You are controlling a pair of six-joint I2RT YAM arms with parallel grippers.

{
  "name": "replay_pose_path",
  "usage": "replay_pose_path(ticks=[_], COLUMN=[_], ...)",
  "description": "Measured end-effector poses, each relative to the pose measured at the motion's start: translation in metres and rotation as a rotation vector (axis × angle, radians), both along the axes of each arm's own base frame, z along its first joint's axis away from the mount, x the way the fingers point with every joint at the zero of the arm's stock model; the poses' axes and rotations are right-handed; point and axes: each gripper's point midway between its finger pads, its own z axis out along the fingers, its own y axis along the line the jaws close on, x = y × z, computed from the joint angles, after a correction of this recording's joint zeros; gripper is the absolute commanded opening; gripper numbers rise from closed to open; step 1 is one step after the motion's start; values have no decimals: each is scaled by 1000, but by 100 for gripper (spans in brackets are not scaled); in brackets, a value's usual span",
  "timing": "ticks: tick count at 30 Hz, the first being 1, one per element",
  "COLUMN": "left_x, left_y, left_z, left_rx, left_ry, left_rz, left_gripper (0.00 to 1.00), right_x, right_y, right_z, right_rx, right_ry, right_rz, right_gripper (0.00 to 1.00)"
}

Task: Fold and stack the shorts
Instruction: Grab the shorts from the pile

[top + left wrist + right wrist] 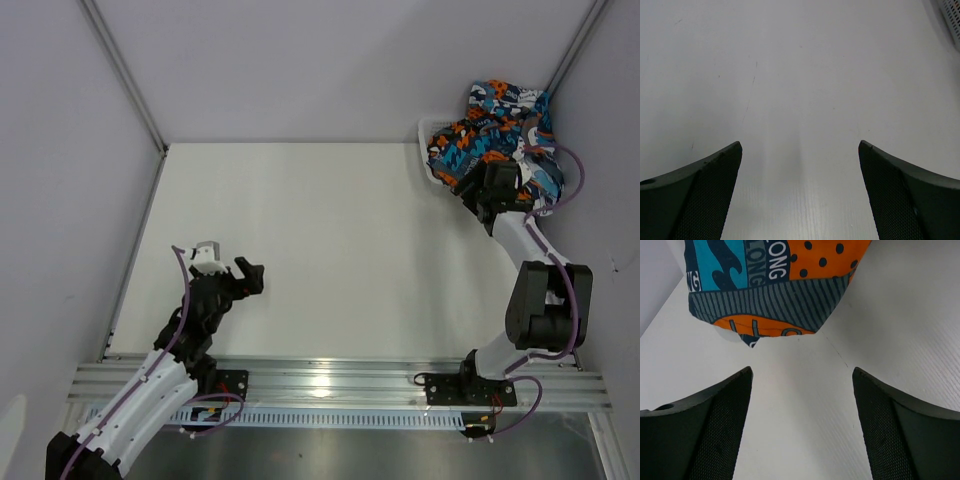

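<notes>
The shorts lie in a crumpled heap at the far right corner, over a white mesh basket. An orange, teal and navy patchwork pair is at the front, and a blue and white printed piece is on top. My right gripper is right at the heap's near side. In the right wrist view the patchwork shorts hang just beyond my right gripper, whose jaws stand apart with only bare table between them. My left gripper is open over the table at the near left, with nothing in it.
The white table is walled by grey panels on the left, back and right. A metal rail carries both arm bases along the near edge. A corner of the mesh basket shows at the top right of the left wrist view.
</notes>
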Motion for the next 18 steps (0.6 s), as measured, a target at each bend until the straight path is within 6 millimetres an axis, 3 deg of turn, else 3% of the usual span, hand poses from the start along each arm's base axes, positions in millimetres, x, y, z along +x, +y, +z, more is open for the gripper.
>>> replay_pose_path(ticks=[9, 14, 17, 18], left_x=[0, 1, 2, 2], left_y=[-1, -2, -3, -3], left_z=[0, 0, 0, 0], left_rx=[0, -3, -3, -3], left_ry=[1, -2, -1, 0], left_rz=[-5, -9, -11, -11], left_gripper=[99, 99, 99, 99], right_x=[36, 58, 68, 73], right_y=[-14, -19, -21, -21], right_z=[-15, -28, -28, -25], right_rx=[-28, -41, -45, -46], right_ry=[-35, -36, -47, -55], right_rz=[-63, -74, -75, -75], right_gripper=[77, 62, 44, 29])
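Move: The near, hanging hem of the dotted orange and blue shorts lies about 8 cm ahead of the right hand, 2 cm to its right and some 4 cm below. The rest of the shorts pile is centred roughly 14 cm ahead and 5 cm right, and the white basket's left rim about 8 cm ahead and 12 cm left. From the idle left hand, that hem is some 28 cm ahead and 56 cm to the right, near its own height. At the hanging hem of the shorts, the right hand arrives reaching forward about 7 cm and sinking some 3 cm, its attitude almost unchanged. The fingers begin wide open and draw in to about half open, mostly late in the reach, with the hem's striped corner coming between the tips. ##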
